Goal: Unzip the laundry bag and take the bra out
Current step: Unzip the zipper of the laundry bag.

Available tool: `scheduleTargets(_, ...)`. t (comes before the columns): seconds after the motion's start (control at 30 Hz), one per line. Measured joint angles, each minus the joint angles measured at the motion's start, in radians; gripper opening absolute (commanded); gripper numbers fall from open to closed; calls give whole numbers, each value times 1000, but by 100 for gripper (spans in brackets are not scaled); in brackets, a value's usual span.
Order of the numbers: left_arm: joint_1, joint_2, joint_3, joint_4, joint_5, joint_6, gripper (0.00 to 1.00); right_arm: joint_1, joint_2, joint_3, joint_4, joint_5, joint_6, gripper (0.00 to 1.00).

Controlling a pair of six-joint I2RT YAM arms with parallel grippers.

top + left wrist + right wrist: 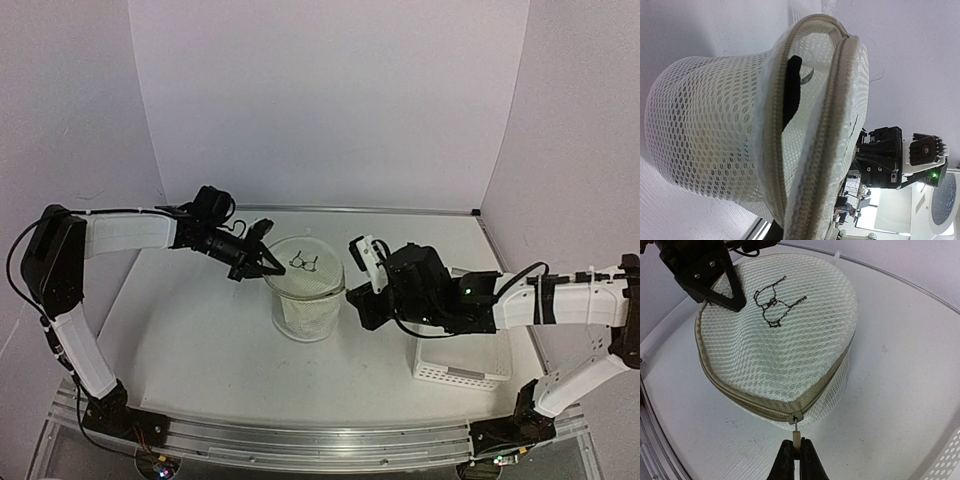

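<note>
The laundry bag (pixel 305 290), a round white mesh pouch with a small black bra outline (pixel 772 307) on its top face, stands mid-table. My left gripper (pixel 268 265) is shut on its far-left rim, and its fingertips (pixel 735 304) press the lid edge. My right gripper (pixel 797 450) is shut on the white zipper pull (pixel 797 439), just below the slider (pixel 795 417) at the bag's right edge. In the left wrist view the beige zipper (pixel 772 150) gapes apart. A dark piece (pixel 790 95) shows inside the gap, and I cannot tell whether it is the bra.
A white perforated plastic basket (pixel 460 365) lies under my right arm, and its corner (pixel 947 462) shows at the right wrist view's lower right. The table's raised rim (pixel 900 277) runs straight behind the bag. White walls close in the back and sides.
</note>
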Motion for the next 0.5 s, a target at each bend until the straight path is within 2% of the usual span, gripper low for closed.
scheduleTargets(0.23,48,79,153,-107,-11,77,22,76,16,48,-40,10,67,0)
scheduleTargets(0.3,73,89,176,-125,-27,89,30,96,37,60,-41,12,98,0)
scheduleTargets(0.5,135,104,220,-176,-92,116,44,137,140,86,-38,26,208,0)
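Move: The left gripper still pinches the lid's rim, with the lid's middle about 4 cm to its right and 1 cm ahead; the zipper slider is roughly 11 cm to its right and 5 cm back. The right gripper holds the slider's pull, the slider about 1 cm ahead and 1 cm left. From this right hand, the lid's middle is 6 cm ahead and 8 cm left, the bag's mesh body about 4 cm ahead, 8 cm left and 8 cm lower. Open the left gripper to about a third so it lets go of the bag's rim, and carry it forward some 8 cm and a little left, clear of the bag. Keep the right fingers shut on the zipper pull and draw it left and back about 6 cm, rising slightly at first, then sinking about 3 cm as the fingers tip a bit further down. ##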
